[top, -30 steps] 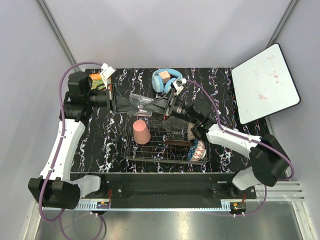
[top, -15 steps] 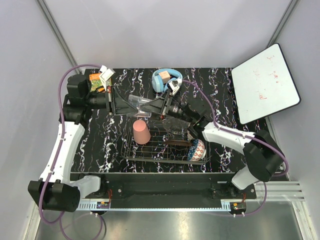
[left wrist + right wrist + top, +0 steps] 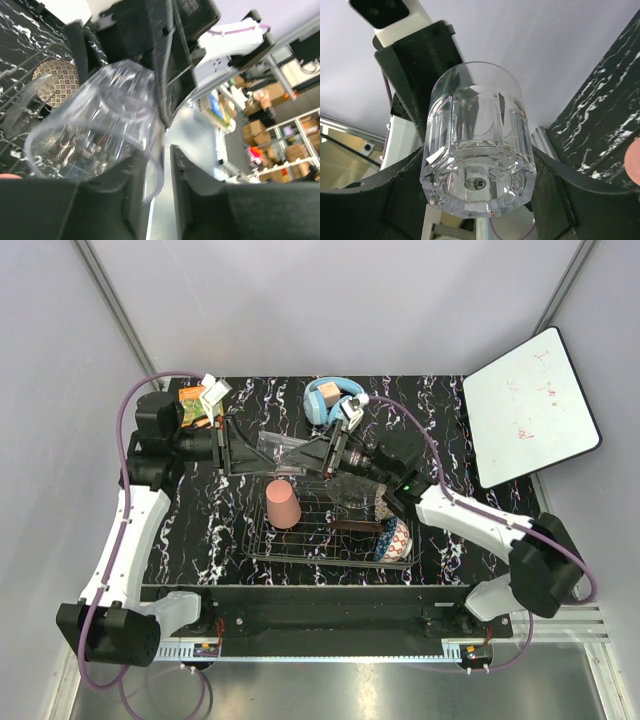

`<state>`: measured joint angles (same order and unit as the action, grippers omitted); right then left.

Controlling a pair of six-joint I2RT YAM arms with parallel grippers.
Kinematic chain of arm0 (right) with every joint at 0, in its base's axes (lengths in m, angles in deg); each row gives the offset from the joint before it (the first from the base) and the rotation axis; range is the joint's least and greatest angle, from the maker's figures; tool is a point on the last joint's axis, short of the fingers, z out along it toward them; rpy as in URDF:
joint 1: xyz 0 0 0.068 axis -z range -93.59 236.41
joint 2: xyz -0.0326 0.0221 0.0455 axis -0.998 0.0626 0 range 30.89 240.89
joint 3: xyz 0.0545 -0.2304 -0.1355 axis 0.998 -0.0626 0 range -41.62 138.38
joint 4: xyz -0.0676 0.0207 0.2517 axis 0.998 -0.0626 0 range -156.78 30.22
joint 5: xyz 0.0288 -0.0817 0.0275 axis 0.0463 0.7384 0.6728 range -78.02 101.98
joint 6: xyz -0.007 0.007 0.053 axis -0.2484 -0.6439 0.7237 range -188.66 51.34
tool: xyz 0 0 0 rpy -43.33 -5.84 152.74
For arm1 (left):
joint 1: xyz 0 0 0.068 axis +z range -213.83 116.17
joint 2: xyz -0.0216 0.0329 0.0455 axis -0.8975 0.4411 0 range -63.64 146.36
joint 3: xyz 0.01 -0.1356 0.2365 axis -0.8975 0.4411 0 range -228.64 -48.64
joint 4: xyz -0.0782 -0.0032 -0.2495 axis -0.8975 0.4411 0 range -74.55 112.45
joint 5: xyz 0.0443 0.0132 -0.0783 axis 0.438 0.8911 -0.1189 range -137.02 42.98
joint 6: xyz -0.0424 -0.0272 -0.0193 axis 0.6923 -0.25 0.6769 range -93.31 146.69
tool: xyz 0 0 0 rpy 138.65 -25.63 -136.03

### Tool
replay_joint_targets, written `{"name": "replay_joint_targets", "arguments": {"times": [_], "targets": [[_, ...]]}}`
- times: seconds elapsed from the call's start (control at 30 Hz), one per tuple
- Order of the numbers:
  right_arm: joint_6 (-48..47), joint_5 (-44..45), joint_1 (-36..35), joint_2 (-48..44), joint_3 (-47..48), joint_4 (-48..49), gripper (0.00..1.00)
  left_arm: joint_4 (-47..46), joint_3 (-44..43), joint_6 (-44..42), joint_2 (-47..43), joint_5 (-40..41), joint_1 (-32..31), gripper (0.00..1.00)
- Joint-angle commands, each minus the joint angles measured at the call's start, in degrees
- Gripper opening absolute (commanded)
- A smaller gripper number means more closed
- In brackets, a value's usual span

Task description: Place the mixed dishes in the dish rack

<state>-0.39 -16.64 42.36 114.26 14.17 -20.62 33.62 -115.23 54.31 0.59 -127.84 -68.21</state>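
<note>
The small clear glass tumbler (image 3: 280,445) hangs in the air above the table's back, between both grippers. My right gripper (image 3: 318,452) is shut on its thick base (image 3: 477,145). My left gripper (image 3: 243,445) straddles its rim (image 3: 100,125), with one finger inside and a visible gap to the other finger. The dish rack (image 3: 300,550) holds the upside-down salmon-pink cup (image 3: 283,505), the blue-patterned bowl with red outside (image 3: 395,538) and the clear shallow dish (image 3: 350,490). The beige-brown patterned bowl (image 3: 56,86) shows in the left wrist view behind the rack wires.
Light-blue headphones (image 3: 330,400) lie at the back of the table behind the right gripper. An orange book (image 3: 193,405) sits at the back left by the left wrist. A white board (image 3: 530,405) rests off the table's right rear corner.
The right arm has shifted slightly. The tumbler and both grippers stay almost in place between the arms.
</note>
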Motion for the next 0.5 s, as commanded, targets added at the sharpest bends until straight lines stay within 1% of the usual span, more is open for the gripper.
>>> {"name": "replay_joint_targets", "arguments": {"times": [0.0, 0.03, 0.07, 0.1, 0.2, 0.27, 0.3, 0.37, 0.4, 0.47], "targets": [[-11.22, 4.88, -0.33, -6.99, 4.24, -8.91, 0.0, 2.04, 0.32, -2.56, 0.11, -2.68, 1.04, 0.51], [-12.27, 5.15, -0.33, -7.61, 4.33, -11.71, 0.0, 2.21, 0.23, -2.74, 0.2, -2.85, 1.39, 0.67], [-14.2, 5.42, -0.42, -8.57, 4.76, -13.21, 0.0, 2.39, 0.14, -3.0, 0.37, -2.94, 1.57, 0.91], [-15.0, 5.94, -0.33, -9.01, 4.94, -14.62, 0.0, 2.91, 0.05, -3.18, 0.37, -2.94, 1.74, 0.99], [-18.08, 6.91, -0.33, -10.51, 5.47, -22.42, 0.0, 3.27, -0.56, -2.92, 0.46, -4.43, 3.06, 0.99], [-20.88, 7.96, -0.33, -11.3, 6.26, -27.0, 0.0, 3.45, -1.7, -2.66, 0.46, -5.4, 5.6, 0.99], [-21.94, 8.05, -0.42, -11.3, 6.61, -31.99, 0.0, 3.53, -2.23, -2.66, 0.46, -6.54, 6.74, 0.99], [-25.62, 9.01, -0.68, -11.22, 8.54, -37.63, 0.0, 3.45, -3.63, -2.66, 0.46, -7.6, 11.05, 0.99], [-26.86, 9.63, -1.55, -10.95, 9.24, -43.93, 0.0, 3.45, -3.99, -2.66, 0.37, -7.86, 14.11, 0.99], [-31.69, 12.51, -2.96, -9.29, 12.4, -50.37, 0.0, 3.36, -4.17, -3.09, 0.64, -7.26, 16.85, 0.99]]}}
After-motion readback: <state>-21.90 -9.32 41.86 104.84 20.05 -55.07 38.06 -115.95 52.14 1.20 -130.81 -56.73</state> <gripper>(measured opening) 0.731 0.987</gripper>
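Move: The right hand grips the drinking glass high over the dish rack; the rack's free middle lies about 7 cm to its right, 3 cm back and 26 cm below. The pink cup stands some 3 cm left and 2 cm back, the glass bowl 11 cm right and 1 cm ahead, both about 24 cm lower. For the left hand, still at the rim, the glass's middle is level with it, roughly 4 cm to its right. Left hand opens and retreats 5 cm left-forward; right keeps the glass, drawing it right, then down, tipping 20 degrees. ##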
